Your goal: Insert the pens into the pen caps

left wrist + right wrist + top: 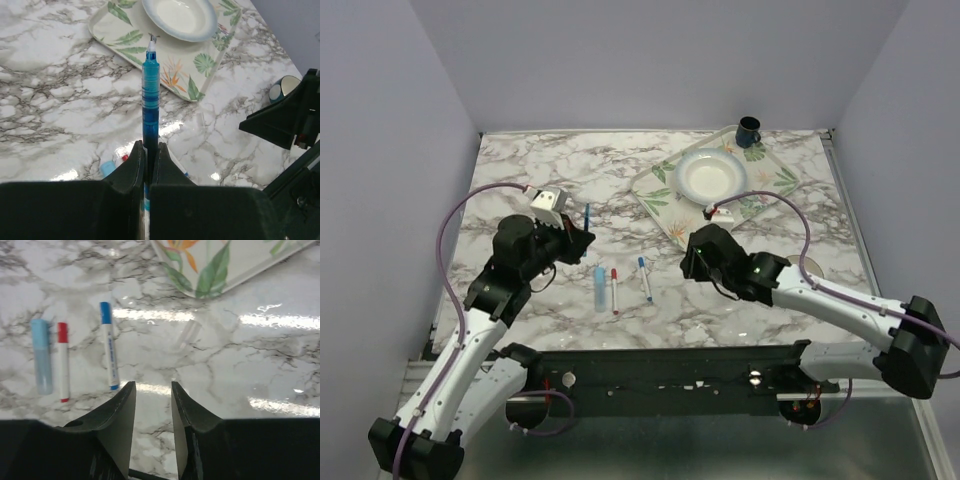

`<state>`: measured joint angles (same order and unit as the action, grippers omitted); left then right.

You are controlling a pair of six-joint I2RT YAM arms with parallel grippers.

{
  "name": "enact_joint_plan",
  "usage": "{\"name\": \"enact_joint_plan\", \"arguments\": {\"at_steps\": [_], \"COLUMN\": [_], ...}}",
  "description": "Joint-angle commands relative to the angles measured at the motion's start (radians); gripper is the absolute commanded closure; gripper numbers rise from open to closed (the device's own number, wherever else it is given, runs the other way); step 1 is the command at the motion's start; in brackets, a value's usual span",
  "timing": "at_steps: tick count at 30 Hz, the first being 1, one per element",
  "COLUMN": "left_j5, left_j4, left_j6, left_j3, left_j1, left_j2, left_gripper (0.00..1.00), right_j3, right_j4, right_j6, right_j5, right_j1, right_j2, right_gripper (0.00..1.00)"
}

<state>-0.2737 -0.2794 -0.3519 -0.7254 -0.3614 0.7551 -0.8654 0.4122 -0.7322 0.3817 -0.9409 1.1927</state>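
My left gripper (148, 150) is shut on a translucent blue pen (150, 100) that points away from the wrist, its white nib (151, 46) bare. In the top view this pen (587, 215) sticks up from the left gripper (576, 236), left of centre. Three pens lie side by side on the marble: a thick light blue one (42, 355), a white one with a red cap (62, 333), and a white one with a blue cap (105, 313). My right gripper (152, 387) stands open just right of them, with nothing between its fingers.
A floral tray (665, 205) at the back right holds a white bowl (708, 175). A dark blue mug (748, 130) stands at the tray's far corner. A dotted cup stands beside the right arm.
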Motion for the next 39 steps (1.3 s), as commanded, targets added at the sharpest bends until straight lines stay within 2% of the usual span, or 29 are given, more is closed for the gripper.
{"name": "enact_joint_plan", "arguments": {"at_steps": [1, 10, 16, 39], "left_j5": [0.111, 0.099, 0.088, 0.071], "left_j4": [0.005, 0.005, 0.019, 0.023], "left_j6": [0.028, 0.027, 0.025, 0.025], "left_j3": [0.011, 0.007, 0.014, 0.012], "left_j1": [0.004, 0.004, 0.004, 0.007], "left_j2": [-0.062, -0.045, -0.048, -0.039], "left_gripper": [1.00, 1.00, 1.00, 1.00], "right_j3": [0.002, -0.083, -0.101, -0.208], "right_j4": [0.042, -0.024, -0.059, 0.047], "right_j6": [-0.012, -0.026, -0.041, -0.102], "right_j5": [-0.058, -0.145, -0.156, -0.058], "right_j1": [0.129, 0.195, 0.198, 0.215], "right_j2": [0.126, 0.404, 0.456, 0.620], "right_gripper": [0.60, 0.61, 0.61, 0.62]}}
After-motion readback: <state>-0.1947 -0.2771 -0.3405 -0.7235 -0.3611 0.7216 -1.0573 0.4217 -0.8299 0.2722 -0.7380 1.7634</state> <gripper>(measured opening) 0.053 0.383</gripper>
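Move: The right hand, empty and half open, goes for the clear cap lying on the table about 7 cm ahead, 1 cm to its right and some 14 cm below. The tray's near corner is roughly 5 cm beyond that cap and 2 cm right of it; the blue-capped marker lies about 11 cm ahead-left (5 ahead, 10 left), the red-capped one 2 ahead and 18 left. From the left hand the clear cap is about 5 cm ahead, 26 right and 23 below. Down about 13 cm and forward some 6, the right hand drops fast towards the clear cap, swinging right and then back left, before easing forward low over the table. Its wrist tips the fingers some 20 degrees further down and turns slightly clockwise; they stay part open, coming close on either side of the cap without closing. The left hand keeps its grip on the blue pen. ##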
